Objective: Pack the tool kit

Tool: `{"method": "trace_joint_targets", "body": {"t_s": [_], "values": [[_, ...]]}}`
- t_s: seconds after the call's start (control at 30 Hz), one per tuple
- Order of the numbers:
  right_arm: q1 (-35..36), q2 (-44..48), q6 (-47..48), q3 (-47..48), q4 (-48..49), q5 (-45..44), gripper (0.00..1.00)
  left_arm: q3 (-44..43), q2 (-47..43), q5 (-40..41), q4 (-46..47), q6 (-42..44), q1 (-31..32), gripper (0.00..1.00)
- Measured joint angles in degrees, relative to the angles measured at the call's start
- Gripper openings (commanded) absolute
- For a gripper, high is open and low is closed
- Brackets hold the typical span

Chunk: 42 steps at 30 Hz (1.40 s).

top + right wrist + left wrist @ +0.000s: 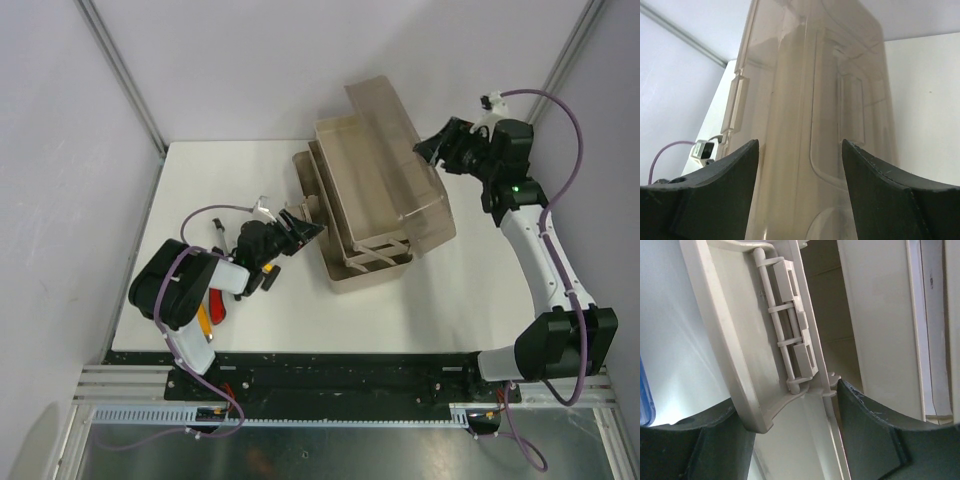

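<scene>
The beige toolbox (pixel 345 272) stands mid-table with its fold-out trays (pixel 308 178) swung out to the right. Its translucent brown lid (pixel 400 130) is tipped up toward the right. My left gripper (pixel 305 228) is at the middle of the toolbox's left side. In the left wrist view its jaws (pixel 790 400) are shut on the tray's rim and hinge bar (pixel 730 315). My right gripper (pixel 428 150) stands open at the lid's right side. The lid (pixel 805 75) fills the right wrist view just beyond the gripper (pixel 800 145). Red and yellow tool handles (pixel 210 315) lie under the left arm.
A thin dark tool (pixel 217 232) lies on the white table (pixel 450 300) by the left arm. A blue edge (pixel 645 395) shows at the left of the left wrist view. Grey walls and metal posts (pixel 120 70) enclose the table.
</scene>
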<state>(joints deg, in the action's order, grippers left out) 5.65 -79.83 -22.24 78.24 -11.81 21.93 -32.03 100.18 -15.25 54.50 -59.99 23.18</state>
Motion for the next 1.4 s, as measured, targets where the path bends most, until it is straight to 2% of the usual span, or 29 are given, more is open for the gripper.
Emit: {"method": "trace_joint_targets", "body": {"t_s": [0.3, 0.53, 0.93, 1.4], "values": [[-9.46, 2.14, -5.16, -8.13, 8.55, 1.03, 0.7, -1.31, 0.11, -1.62, -1.81, 0.15, -0.61, 0.65], [-13.64, 2.14, -9.51, -14.16, 15.58, 1.42, 0.71, -6.86, 3.08, -2.91, -4.96, 1.77, -2.86, 0.65], [-15.26, -2.54, -15.39, -20.39, 25.75, 1.9, 0.72, -18.25, 10.95, -2.97, -7.61, 5.25, -5.97, 0.66], [-17.14, -11.98, -16.09, -20.59, 31.15, -1.14, 0.73, -19.74, 12.17, -2.71, -7.63, 5.55, -6.45, 0.66]]}}
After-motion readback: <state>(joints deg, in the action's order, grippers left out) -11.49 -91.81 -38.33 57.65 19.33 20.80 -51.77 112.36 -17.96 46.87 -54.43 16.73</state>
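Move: My left fingers already straddle the tool box's latch, its middle some 3 cm ahead and 2 cm to their left at their height. The blue screwdriver lies about 6 cm ahead, 8 cm left and 10 cm below them. From my right hand, the upright clear lid's middle is level, about 4 cm left and 7 cm below. The upper tray is also level, roughly 11 cm left and 13 cm below it. I bring the lid over to the right and down with my right hand against its outer side, first about 10 cm right, then mostly down, some 13 cm each way in all and a little forward, rolling its left side up and turning clockwise. Meanwhile my left hand, still around the latch, pushes the box forward about 10 cm; both grippers keep their gap. ##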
